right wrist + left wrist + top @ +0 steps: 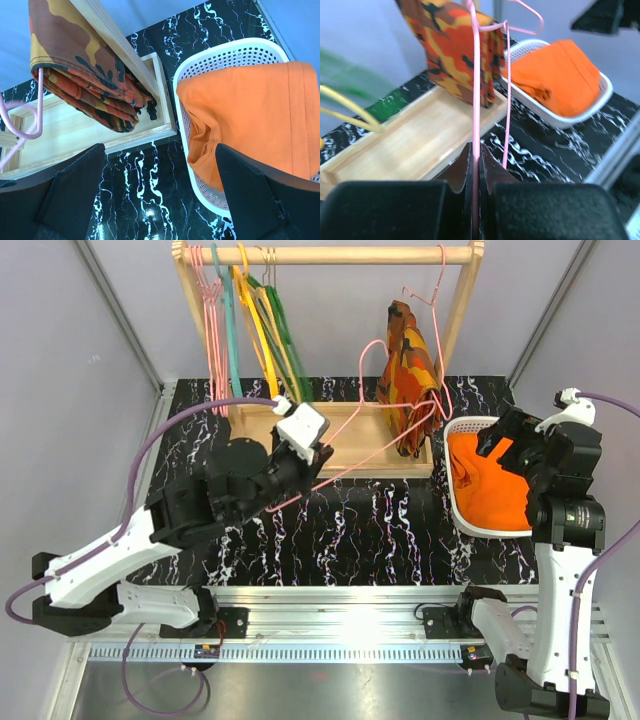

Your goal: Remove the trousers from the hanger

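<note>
The bright orange trousers (490, 490) lie bunched in a white basket (462, 427) at the right, off the hanger. The pale-pink wire hanger (368, 346) is bare and slants over the wooden tray. My left gripper (322, 452) is shut on its wire, and in the left wrist view the pink hanger (476, 75) runs straight up out of that gripper (476, 150). My right gripper (500, 445) hovers over the basket's near-left part. In the right wrist view it (165, 200) stands wide open with nothing in it, above the basket's rim (220, 55) and the trousers (250, 115).
A wooden rack's rod (330, 255) carries green, yellow and pink hangers (250, 330) on the left and a camouflage garment (410, 370) on another pink hanger on the right. The rack's wooden base tray (260, 425) sits on the black marbled table (370, 530).
</note>
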Motion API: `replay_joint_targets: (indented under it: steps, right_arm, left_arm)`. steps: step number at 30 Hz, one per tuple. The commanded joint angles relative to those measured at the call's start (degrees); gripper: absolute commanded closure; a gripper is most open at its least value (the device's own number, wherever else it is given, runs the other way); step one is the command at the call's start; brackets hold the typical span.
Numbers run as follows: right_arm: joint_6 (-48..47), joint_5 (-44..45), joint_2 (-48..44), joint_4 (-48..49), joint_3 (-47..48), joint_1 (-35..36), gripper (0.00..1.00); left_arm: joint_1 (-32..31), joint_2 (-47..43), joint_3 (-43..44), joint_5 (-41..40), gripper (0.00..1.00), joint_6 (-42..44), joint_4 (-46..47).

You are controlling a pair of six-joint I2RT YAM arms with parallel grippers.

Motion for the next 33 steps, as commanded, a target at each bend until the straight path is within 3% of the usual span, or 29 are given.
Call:
replay_joint_targets:
  steps: [1, 4, 5, 10, 14, 20, 33]
  right_arm:
    - [-0.9, 0.9, -0.3, 0.5, 2.7, 0.5, 0.01]
    - [-0.4, -0.3, 0.4, 0.8, 3.0, 0.5, 0.00]
    - [-0.2, -0.8, 0.4, 0.8, 3.0, 0.5, 0.01]
    - [0.7, -3.0, -0.3, 0.7, 3.7, 0.5, 0.01]
    - [2.6, -5.8, -2.4, -0.4, 5.6, 0.5, 0.01]
    - [4.9, -10.9, -6.0, -1.8, 10.0, 0.5, 0.01]
    - [6.3, -17.1, -7.3, -0.9, 9.7, 0.9, 0.01]
  left_arm:
    - [-0.6, -5.6, -2.8, 5.1, 1.00, -1.7, 2.3]
    - [-0.5, -5.9, -1.1, -2.9, 1.00, -3.2, 3.7]
    - [-0.5, -5.0, 0.5, -9.0, 1.00, -3.5, 3.1]
    - [-0.5, 7.7, 12.9, -23.6, 1.00, -2.7, -2.2]
    - [0.6, 15.0, 21.3, -34.2, 1.00, -3.4, -1.3]
    - [3.8, 25.8, 34.8, -33.8, 1.00, 4.7, 4.9]
    - [15.8, 37.9, 46.7, -18.7, 1.00, 4.7, 6.7]
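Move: The left hand holds the empty pink hanger; the rail's free middle lies about 31 cm ahead and 20 cm above. Of that hand, the green hangers hang some 26 cm ahead, 9 cm left and 8 cm up, the camouflage trousers about 26 cm ahead, 16 cm right and slightly lower. From the empty right hand, those trousers lie roughly 18 cm ahead, 12 cm left and 5 cm up, the basket 13 cm ahead, 9 cm right and 30 cm down. Keeping its pinch on the empty pink hanger, the left hand first eases a few centimetres to its left, then carries the hanger about 18 cm forward and 7 cm up towards the rail, turning some 40 degrees counter-clockwise to face it squarely. The right hand, empty and still wide open, rises nearly 10 cm away from the basket while drawing back and left, its fingers tipping up. ##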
